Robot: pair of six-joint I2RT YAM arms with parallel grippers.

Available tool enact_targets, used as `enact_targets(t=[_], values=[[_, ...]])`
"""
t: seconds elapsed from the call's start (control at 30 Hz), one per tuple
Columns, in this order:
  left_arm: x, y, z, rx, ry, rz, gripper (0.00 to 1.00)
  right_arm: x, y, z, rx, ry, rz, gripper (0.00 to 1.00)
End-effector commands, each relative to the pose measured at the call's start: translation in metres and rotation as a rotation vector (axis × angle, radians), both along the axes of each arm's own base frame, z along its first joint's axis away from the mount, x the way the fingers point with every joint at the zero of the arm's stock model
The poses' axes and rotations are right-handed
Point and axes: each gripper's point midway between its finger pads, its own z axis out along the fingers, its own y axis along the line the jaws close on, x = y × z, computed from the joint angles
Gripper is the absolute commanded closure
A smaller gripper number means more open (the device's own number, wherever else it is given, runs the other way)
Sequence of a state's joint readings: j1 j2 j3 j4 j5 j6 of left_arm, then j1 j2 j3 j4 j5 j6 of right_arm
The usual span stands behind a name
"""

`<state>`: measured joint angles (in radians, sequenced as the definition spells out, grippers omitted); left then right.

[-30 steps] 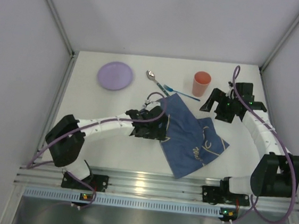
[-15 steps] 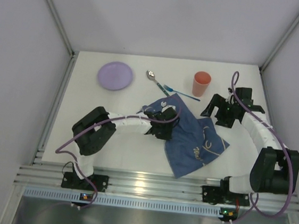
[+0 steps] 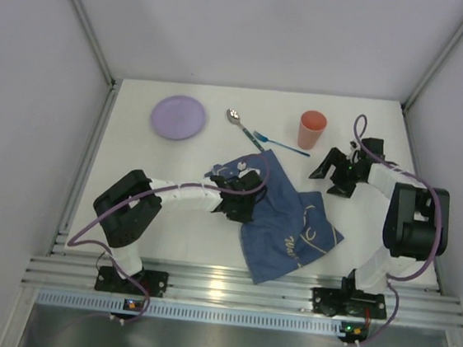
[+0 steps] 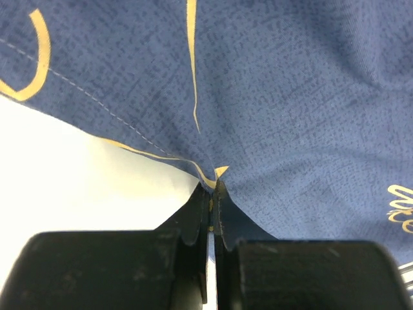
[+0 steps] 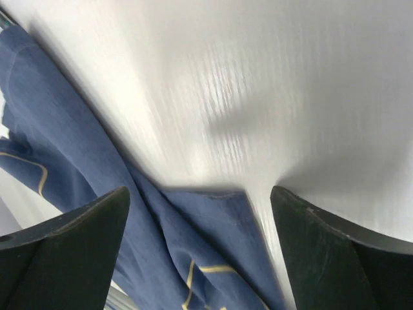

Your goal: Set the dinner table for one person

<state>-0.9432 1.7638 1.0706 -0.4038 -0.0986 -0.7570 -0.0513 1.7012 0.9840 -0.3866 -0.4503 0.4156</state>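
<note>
A blue cloth with yellow drawings lies crumpled on the white dinner table, right of centre. My left gripper is shut on the cloth's left edge; in the left wrist view the edge is pinched between the closed fingers. My right gripper is open and empty above the table, just beyond the cloth's far right corner. A lilac plate, a metal spoon, a blue fork and a salmon cup stand along the back.
White walls close the table in at the back and both sides. A slotted aluminium rail runs along the near edge, with both arm bases bolted to it.
My left gripper has pulled the cloth toward the near left; the cloth has shifted and bunched. My right gripper has drawn back to the right, away from the cloth.
</note>
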Motion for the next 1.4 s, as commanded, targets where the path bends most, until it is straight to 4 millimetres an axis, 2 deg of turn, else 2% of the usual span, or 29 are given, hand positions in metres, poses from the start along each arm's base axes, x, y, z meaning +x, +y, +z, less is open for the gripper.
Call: enact_targets(t=[0.0, 0.1, 0.17, 0.27, 0.33, 0.43, 0.5, 0.7, 0.8, 0.93, 1.03, 1.2, 1.3, 1.37], values=[[-0.002, 0.01, 0.008, 0.016, -0.012, 0.01, 1.0, 0.016, 0.007, -0.011, 0.046, -0.027, -0.01, 0.1], [0.002, 0.008, 0.011, 0.019, -0.022, 0.009, 1.0, 0.005, 0.024, -0.015, 0.068, -0.024, 0.008, 0.14], [0.004, 0.007, 0.011, 0.022, -0.023, 0.008, 1.0, -0.012, 0.051, -0.018, 0.071, -0.006, 0.072, 0.16], [0.006, 0.006, 0.012, 0.029, -0.028, 0.009, 1.0, -0.035, 0.063, -0.021, 0.055, 0.015, 0.088, 0.17], [0.008, 0.005, 0.013, 0.028, -0.033, 0.01, 1.0, -0.047, 0.058, -0.024, 0.033, 0.021, 0.071, 0.17], [0.011, 0.006, 0.013, 0.024, -0.03, 0.017, 1.0, -0.054, 0.037, -0.026, -0.058, 0.037, 0.043, 0.16], [0.012, 0.006, 0.011, 0.028, -0.026, 0.016, 1.0, -0.053, 0.02, -0.026, -0.107, 0.042, 0.015, 0.15], [0.015, 0.017, 0.012, 0.049, -0.032, 0.035, 1.0, -0.049, -0.011, -0.023, -0.215, 0.055, -0.025, 0.17], [0.017, 0.023, 0.015, 0.046, -0.041, 0.049, 1.0, -0.052, -0.02, -0.022, -0.261, 0.062, -0.038, 0.16], [0.018, 0.029, 0.013, 0.058, -0.038, 0.058, 1.0, -0.063, -0.026, -0.025, -0.293, 0.095, -0.045, 0.21], [0.019, 0.028, 0.014, 0.054, -0.041, 0.056, 1.0, -0.073, -0.019, -0.029, -0.256, 0.112, -0.033, 0.25], [0.02, 0.024, 0.01, 0.054, -0.029, 0.046, 1.0, -0.084, 0.018, -0.041, -0.123, 0.103, 0.017, 0.3], [0.023, 0.022, 0.011, 0.053, -0.032, 0.045, 1.0, -0.088, 0.033, -0.047, -0.093, 0.125, 0.045, 0.37], [0.025, 0.022, 0.012, 0.052, -0.034, 0.047, 1.0, -0.088, 0.035, -0.048, -0.089, 0.129, 0.054, 0.47]])
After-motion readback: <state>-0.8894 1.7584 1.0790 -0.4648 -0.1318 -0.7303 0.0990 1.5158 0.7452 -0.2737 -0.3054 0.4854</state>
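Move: My open right hand is just above the blue cloth's far right corner, which lies about 3 cm back and 1 cm left of it and 2 cm below. The cup stands some 12 cm ahead and 6 cm left of this hand, the fork about 10 cm ahead and 15 cm left. My left hand already grips the cloth's left edge; that corner is about 9 cm ahead and 21 cm right of it, at its level. I sweep my right hand low over the table, about 7 cm left and a few centimetres back, then back right again and a little lower. From there I come left about 3 cm and narrow the fingers to roughly half open around the cloth's corner. Meanwhile my left hand keeps its pinch and drags the cloth's edge about 3 cm left and slightly forward. ##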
